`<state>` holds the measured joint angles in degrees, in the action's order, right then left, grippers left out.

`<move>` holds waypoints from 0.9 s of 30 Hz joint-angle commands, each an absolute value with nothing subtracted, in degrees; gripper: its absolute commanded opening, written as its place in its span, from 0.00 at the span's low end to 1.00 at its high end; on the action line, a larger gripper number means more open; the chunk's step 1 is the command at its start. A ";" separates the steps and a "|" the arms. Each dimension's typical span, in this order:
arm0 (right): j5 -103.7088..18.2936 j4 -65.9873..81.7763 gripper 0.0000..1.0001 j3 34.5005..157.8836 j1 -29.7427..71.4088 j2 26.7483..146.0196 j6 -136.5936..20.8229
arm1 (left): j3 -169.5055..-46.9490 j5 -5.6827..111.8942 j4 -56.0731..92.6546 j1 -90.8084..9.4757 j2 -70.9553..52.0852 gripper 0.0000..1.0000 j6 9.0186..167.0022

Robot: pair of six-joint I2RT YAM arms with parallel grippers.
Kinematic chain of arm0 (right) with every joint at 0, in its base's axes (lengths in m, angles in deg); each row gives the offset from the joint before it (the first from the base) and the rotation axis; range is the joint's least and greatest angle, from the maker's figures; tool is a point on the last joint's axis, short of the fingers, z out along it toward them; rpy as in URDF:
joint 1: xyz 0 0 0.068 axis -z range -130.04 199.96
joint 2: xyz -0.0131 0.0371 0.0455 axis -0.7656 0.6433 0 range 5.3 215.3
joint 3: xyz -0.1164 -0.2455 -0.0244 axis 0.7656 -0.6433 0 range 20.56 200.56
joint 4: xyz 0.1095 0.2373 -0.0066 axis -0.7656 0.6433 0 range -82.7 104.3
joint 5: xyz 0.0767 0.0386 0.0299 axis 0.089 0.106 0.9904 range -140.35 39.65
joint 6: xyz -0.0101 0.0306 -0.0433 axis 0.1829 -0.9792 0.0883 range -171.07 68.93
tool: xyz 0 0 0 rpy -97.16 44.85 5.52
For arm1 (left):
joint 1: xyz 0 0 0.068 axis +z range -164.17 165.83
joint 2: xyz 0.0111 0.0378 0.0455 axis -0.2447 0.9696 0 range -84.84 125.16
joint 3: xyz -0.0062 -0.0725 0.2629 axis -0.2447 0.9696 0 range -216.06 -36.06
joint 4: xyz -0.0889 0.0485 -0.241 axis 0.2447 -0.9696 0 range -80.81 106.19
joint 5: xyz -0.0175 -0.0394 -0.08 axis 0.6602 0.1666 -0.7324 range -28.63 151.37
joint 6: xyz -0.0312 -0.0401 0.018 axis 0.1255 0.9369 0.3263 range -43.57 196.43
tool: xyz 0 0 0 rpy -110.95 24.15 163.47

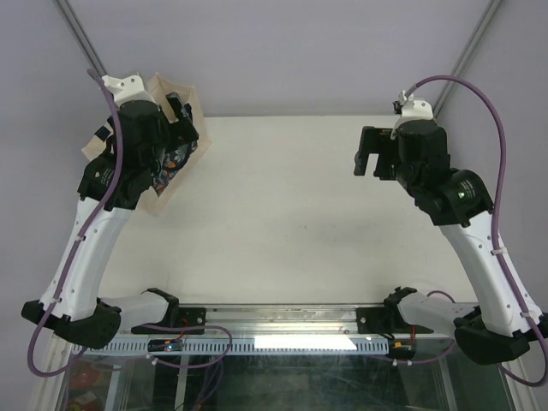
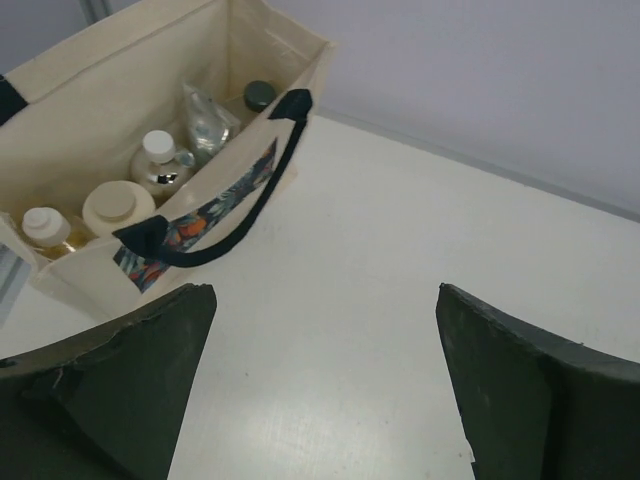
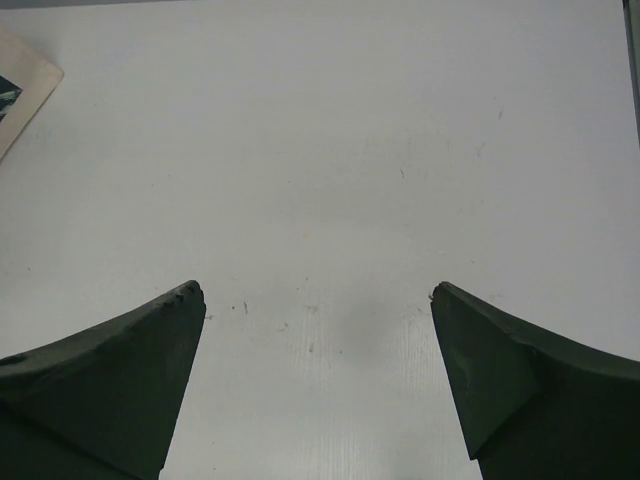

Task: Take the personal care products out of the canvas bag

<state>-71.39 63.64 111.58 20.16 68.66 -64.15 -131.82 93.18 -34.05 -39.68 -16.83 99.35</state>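
Note:
The canvas bag (image 2: 110, 80) stands open at the table's far left corner; in the top view (image 1: 161, 87) my left arm covers most of it. Inside it stand an amber-liquid bottle with a white cap (image 2: 45, 226), a cream cylindrical bottle (image 2: 117, 205), a silver-topped bottle (image 2: 160, 168) and a clear bottle with a white cap (image 2: 259, 95). A navy handle (image 2: 235, 205) hangs down the bag's near side. My left gripper (image 2: 325, 300) (image 1: 182, 118) is open and empty, above the table just right of the bag. My right gripper (image 3: 318, 290) (image 1: 370, 156) is open and empty, over the table's far right.
The white table (image 1: 282, 205) runs between the two arms. A corner of the bag (image 3: 20, 85) shows at the upper left of the right wrist view. Grey walls close the table's far edge. A metal rail (image 1: 282, 317) lies along the near edge.

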 commanded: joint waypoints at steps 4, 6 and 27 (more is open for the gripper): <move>-62.15 58.42 1.00 108.49 27.16 69.37 -64.02 | -129.84 87.83 -27.25 -29.29 -12.73 0.99 98.32; -60.27 57.80 1.00 108.08 28.69 69.94 -63.99 | -129.55 87.09 -25.73 -26.97 -11.55 0.99 97.88; -51.39 49.70 1.00 111.21 31.86 80.34 -65.74 | -143.03 76.93 -18.19 -18.76 8.47 0.99 84.73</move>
<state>-53.83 54.35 107.73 31.46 79.45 -64.90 -138.88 80.04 -20.37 -19.31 4.70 89.29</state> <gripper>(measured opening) 0.998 0.990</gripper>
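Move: The green-capped bottle, in the far end of the open canvas bag, lies about 27 cm ahead of the left gripper, 9 cm left and some 25 cm below. The clear pouch sits nearer, roughly 22 cm ahead and 12 cm left of this gripper, and the white-capped bottle about 17 cm ahead and 15 cm left, both at similar depth. From the right gripper the green-capped bottle is some 30 cm ahead, 53 cm left and 23 cm below. Bring the left gripper, fingers wide open, about 14 cm forward and 7 cm left over the bag's mouth towards the green-capped bottle, sinking some 4 cm early on; do the leftward part first, then run mostly forward. Meanwhile ease the open right gripper about 7 cm forward and 6 cm down over bare table, tipping its fingers slightly down. ##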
